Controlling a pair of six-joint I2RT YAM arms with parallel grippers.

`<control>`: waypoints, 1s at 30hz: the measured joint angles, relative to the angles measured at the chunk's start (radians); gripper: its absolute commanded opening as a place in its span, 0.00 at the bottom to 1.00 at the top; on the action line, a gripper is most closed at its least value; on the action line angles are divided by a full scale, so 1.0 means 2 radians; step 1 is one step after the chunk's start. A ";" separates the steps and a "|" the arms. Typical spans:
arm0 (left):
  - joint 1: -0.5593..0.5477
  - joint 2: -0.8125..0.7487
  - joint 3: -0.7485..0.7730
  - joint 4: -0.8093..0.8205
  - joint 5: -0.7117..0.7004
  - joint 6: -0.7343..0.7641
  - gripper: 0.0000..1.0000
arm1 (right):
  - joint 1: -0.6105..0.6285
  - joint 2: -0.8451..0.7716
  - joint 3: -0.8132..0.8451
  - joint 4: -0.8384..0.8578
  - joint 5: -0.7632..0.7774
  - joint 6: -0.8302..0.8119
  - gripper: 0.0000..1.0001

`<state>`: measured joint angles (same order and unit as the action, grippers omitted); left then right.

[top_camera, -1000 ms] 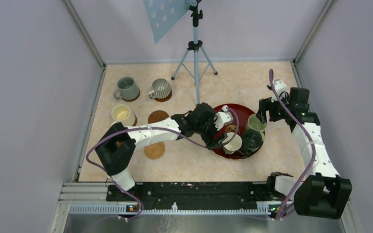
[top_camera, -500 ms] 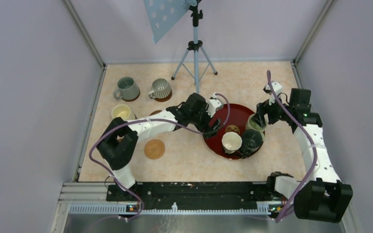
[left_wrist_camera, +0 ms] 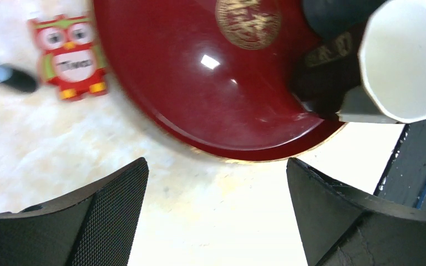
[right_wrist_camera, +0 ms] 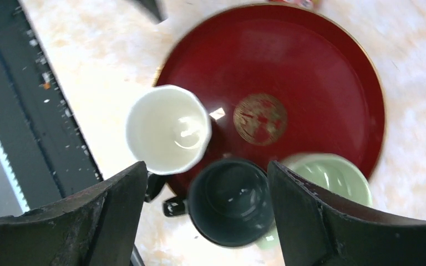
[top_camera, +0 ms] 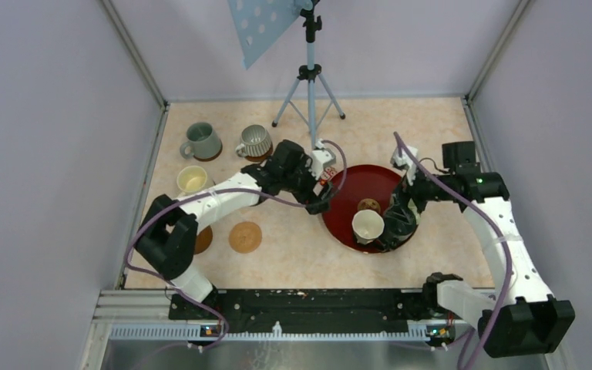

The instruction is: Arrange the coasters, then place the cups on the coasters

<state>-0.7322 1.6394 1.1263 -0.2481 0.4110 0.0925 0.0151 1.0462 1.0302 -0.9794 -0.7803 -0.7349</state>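
Note:
Three cups stand on the red tray: a white cup, a dark teal cup and a pale green cup. My right gripper hangs open above the dark teal cup, one finger on either side of it and holding nothing. My left gripper is open and empty over bare table just off the tray's left rim. At the back left, the grey-green cup, ribbed grey cup and cream cup sit on coasters. An empty coaster lies in front.
A tripod stands at the back centre, its legs just behind the left gripper. An owl sticker lies on the table by the tray. Another coaster peeks out beside the left arm's elbow. Walls close in the table on both sides.
The left gripper has pulled back off the tray to the left. The right gripper has swung in over the tray above the dark teal cup, and its jaws have widened a little.

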 measured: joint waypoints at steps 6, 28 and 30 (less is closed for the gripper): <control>0.089 -0.050 -0.014 -0.004 0.023 -0.015 0.99 | 0.129 -0.006 0.006 -0.028 0.039 -0.018 0.82; 0.121 -0.102 -0.038 -0.015 0.038 -0.019 0.99 | 0.249 0.014 -0.055 0.011 0.189 -0.012 0.82; 0.122 -0.102 -0.038 -0.015 0.038 -0.019 0.99 | 0.253 0.016 -0.060 0.019 0.197 -0.011 0.82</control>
<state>-0.4885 1.4349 1.0504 -0.2779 0.4877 0.0540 0.5213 1.0786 0.9112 -0.9405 -0.3866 -0.7570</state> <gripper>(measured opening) 0.987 0.819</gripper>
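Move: The white cup on the red tray stands about 8 cm to the right hand's left, 4 cm back and some 11 cm below. Its neighbours lie at much the same depth: the dark cup almost straight beneath the right hand, about 2 cm back, and the green cup roughly 6 cm ahead and 3 cm to the right. From the left hand the white cup is some 15 cm to the right, 7 cm back and about 5 cm lower. To the white cup comes the open, empty right hand: it first sweeps back and left over the dark cup, then sinks about 7 cm towards the rim, swinging counter-clockwise and tipping its fingers some 20 degrees further down. The left hand, also open and empty, clears away from the tray, leftward with some rise and a little forward, then waits. ##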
